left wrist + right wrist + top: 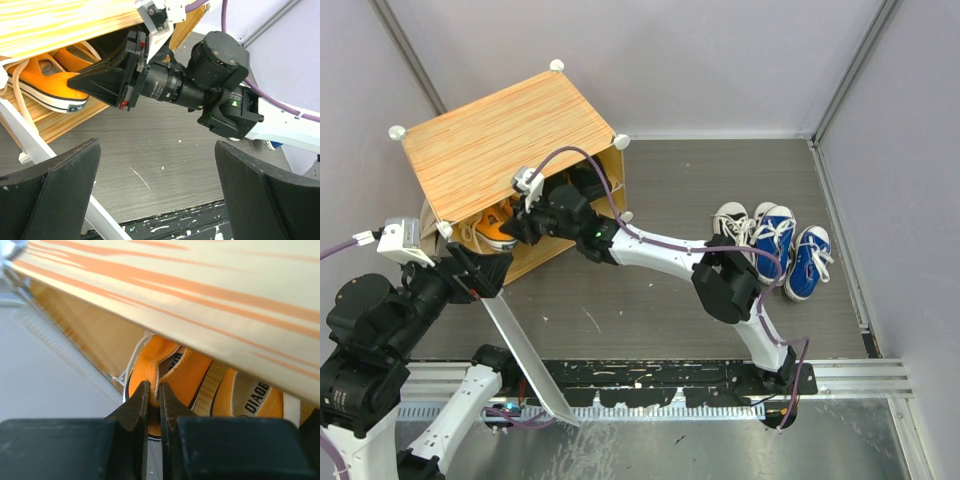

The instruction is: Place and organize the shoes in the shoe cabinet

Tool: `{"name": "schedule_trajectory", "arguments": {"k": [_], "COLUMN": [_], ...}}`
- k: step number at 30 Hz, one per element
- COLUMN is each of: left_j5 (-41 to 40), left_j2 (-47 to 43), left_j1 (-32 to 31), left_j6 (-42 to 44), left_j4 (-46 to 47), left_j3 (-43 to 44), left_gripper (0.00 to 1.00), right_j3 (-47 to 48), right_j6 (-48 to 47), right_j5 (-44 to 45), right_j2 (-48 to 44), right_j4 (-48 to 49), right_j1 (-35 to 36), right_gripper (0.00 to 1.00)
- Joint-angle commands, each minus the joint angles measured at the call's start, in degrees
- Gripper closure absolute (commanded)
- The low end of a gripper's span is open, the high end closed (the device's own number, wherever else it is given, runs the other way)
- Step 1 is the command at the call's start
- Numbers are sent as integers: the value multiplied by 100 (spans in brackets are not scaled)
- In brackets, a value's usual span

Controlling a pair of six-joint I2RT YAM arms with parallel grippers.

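The shoe cabinet [505, 135] stands at the back left with its wood-grain top up and its front open. A pair of orange shoes [498, 228] lies inside on the shelf. My right gripper [154, 392] reaches under the cabinet top [175, 285] and is shut on the heel rim of the left orange shoe [150, 360]; its mate [250, 395] lies beside it. My left gripper [157, 190] hangs open over the bare floor in front of the cabinet, holding nothing. Two blue shoes [775, 235] and a black-and-white shoe [730, 222] stand on the floor at the right.
The cabinet's white door [525, 355] hangs open, slanting toward the near edge beside my left gripper [480, 275]. The right arm [650, 250] stretches across the middle of the floor. Grey walls close in the back and both sides.
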Motion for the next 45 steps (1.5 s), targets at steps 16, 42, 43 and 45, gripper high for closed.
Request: {"name": "schedule_trajectory", "arguments": {"k": [16,42,43,45], "left_j5": [117,161,154,154], "left_j2": [106,193,201,252], "left_j1": [-24,-23,-23,-20], "left_j6": [-52,-99,-99,-95], "left_j4": [232,495,516,526], "left_j3": [36,-214,-219,-195], "left_gripper": [2,2,2,2], "right_j3": [680,-898,-996,-1181], "right_j6": [-290,-160,-160,-202], "right_j5": [623,625,655,740], "right_j2": [650,-328,-461,-730], "right_j4": [855,1214,1165,915], "right_j1": [-9,25,18,20], "right_gripper": [94,47,46,45]}}
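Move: The orange shoe's heel is already pinched in the right fingers; its place on the shelf centres about 7 cm ahead, 7 cm left and 6 cm below that hand. The other orange shoe stands some 11 cm straight ahead of the right hand, and the black shoes are about 15 cm ahead and 13 cm right, both roughly 5 cm lower. From the idle left hand the shoe's place is around 22 cm ahead, 6 cm left and 19 cm down. The orange shoe, kept by its heel in the right fingers, is lowered about 2.5 cm, then eased left and forward some 5 cm into the cabinet beside its mate. The right fingers then open to about half and let go of the heel, and the hand draws off to the right and down, slightly back, about 6 cm, out past the shelf's front. ##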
